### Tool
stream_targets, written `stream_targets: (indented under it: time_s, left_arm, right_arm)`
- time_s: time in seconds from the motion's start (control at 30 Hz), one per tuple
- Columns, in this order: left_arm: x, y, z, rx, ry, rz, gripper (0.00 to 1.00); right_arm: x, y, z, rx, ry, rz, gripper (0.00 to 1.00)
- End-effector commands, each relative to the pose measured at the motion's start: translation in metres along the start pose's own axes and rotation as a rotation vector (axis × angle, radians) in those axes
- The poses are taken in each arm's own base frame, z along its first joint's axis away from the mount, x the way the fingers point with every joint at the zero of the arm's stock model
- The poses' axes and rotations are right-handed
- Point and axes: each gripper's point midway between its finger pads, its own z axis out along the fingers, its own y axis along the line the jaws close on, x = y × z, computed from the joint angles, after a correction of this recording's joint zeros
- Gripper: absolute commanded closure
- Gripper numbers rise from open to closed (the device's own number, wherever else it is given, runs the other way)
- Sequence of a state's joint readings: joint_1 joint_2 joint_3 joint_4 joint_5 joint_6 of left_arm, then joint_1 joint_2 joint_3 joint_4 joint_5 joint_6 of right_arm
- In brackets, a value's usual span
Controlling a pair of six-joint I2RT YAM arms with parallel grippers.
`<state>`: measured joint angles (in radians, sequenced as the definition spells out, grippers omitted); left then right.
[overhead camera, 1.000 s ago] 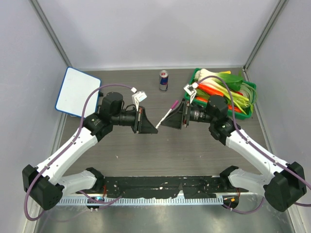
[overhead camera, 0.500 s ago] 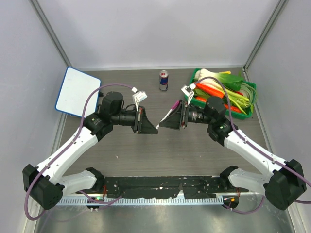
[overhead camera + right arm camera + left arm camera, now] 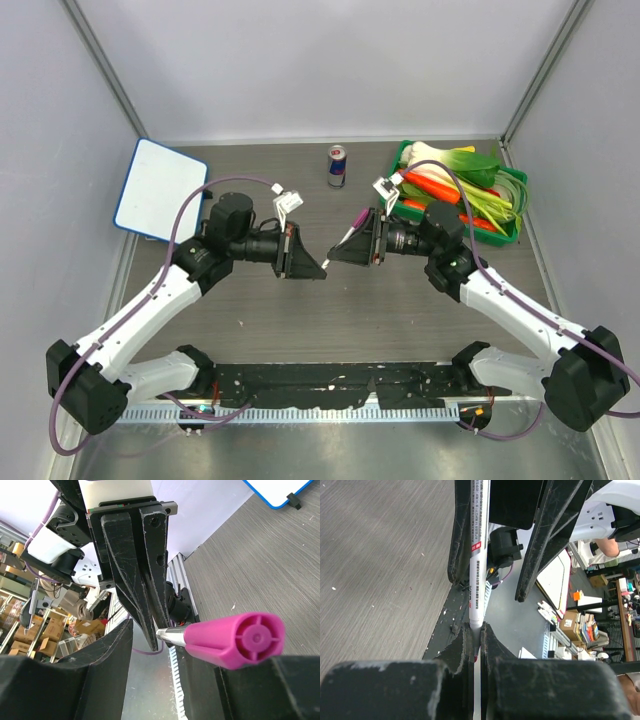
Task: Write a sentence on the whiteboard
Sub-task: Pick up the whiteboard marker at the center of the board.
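Note:
A white marker (image 3: 343, 238) with a magenta cap (image 3: 235, 640) hangs in the air between my two grippers above the table's middle. My left gripper (image 3: 320, 265) is shut on the marker's bare tip end (image 3: 475, 625). The white barrel (image 3: 477, 555) runs from there up between the right gripper's fingers (image 3: 461, 535). My right gripper (image 3: 334, 254) stands open round the capped end, with the cap against one finger (image 3: 250, 690) and a gap to the other finger (image 3: 75, 680). The whiteboard (image 3: 160, 188), blue-rimmed, lies at the far left (image 3: 275, 490). Its face looks plain white, and the sentence is not in view.
A soda can (image 3: 338, 166) stands at the back middle. A green tray (image 3: 520, 208) piled with vegetables sits at the back right, just behind the right arm. Grey walls close in the table on three sides.
My right gripper has stayed about where it was, and its jaws have narrowed round the capped end. The left gripper has stayed put, shut on the marker.

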<state>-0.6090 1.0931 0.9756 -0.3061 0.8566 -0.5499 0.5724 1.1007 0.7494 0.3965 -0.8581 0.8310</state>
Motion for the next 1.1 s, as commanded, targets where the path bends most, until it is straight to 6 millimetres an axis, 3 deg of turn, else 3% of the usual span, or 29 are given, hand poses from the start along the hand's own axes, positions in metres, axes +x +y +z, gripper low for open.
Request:
stream_targets:
  time_s: [0.0,0.4,0.53,0.7,0.77,0.83,1.0,1.07]
  left_arm:
    - [-0.003,-0.012,0.001,0.047,-0.021,0.037,1.0]
    - [-0.002,-0.011,-0.002,0.027,-0.019,0.055,1.0]
    - [0.001,-0.009,-0.003,0.01,-0.017,0.054,1.0]
    - [0.0,-0.006,-0.003,-0.01,-0.025,0.051,1.0]
    - [-0.002,-0.004,-0.004,-0.03,-0.039,0.049,0.92]
    - [-0.004,0.001,-0.005,-0.061,-0.056,0.042,0.73]
    - [-0.011,0.002,-0.004,-0.066,-0.113,0.028,0.6]
    - [-0.012,0.002,-0.004,-0.069,-0.122,0.03,0.5]
  right_arm:
    - [-0.007,0.008,0.002,-0.033,-0.027,-0.024,0.52]
    - [0.003,0.006,-0.001,-0.03,-0.003,-0.019,0.79]
    - [0.006,0.006,-0.003,-0.03,0.0,-0.021,0.98]
    - [0.007,0.008,-0.005,-0.03,-0.001,-0.025,0.99]
    - [0.008,0.006,-0.006,-0.019,-0.004,-0.023,0.99]
    - [0.007,0.006,-0.007,-0.01,-0.014,-0.031,0.99]
    - [0.007,0.001,-0.008,0.023,-0.016,-0.043,0.99]
    - [0.007,-0.001,-0.008,0.033,-0.019,-0.039,0.99]
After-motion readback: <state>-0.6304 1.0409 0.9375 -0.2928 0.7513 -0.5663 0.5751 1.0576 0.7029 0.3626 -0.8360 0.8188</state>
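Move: The whiteboard marker, held near its white end in my left fingers, slants up and outward; its middle is about 4 cm ahead, 5 cm right and 3 cm above my left hand. My half-open right fingers already straddle it, with its middle some 2 cm ahead, 2 cm right and 2 cm above that hand. The drink can stands roughly 28 cm ahead of my right hand, about 1 cm to its right, and the vegetable basket 23 cm ahead and 31 cm right, both about 20 cm lower. I hand the marker over: my left hand keeps its pinch near the white end, almost still, while my right fingers close from half open and pinch the shaft, that hand sinking about 1 cm. Only once the right grip is set do I open my left fingers to nearly half, letting go as the hand begins a slight turn of some 5 degrees counter-clockwise. ##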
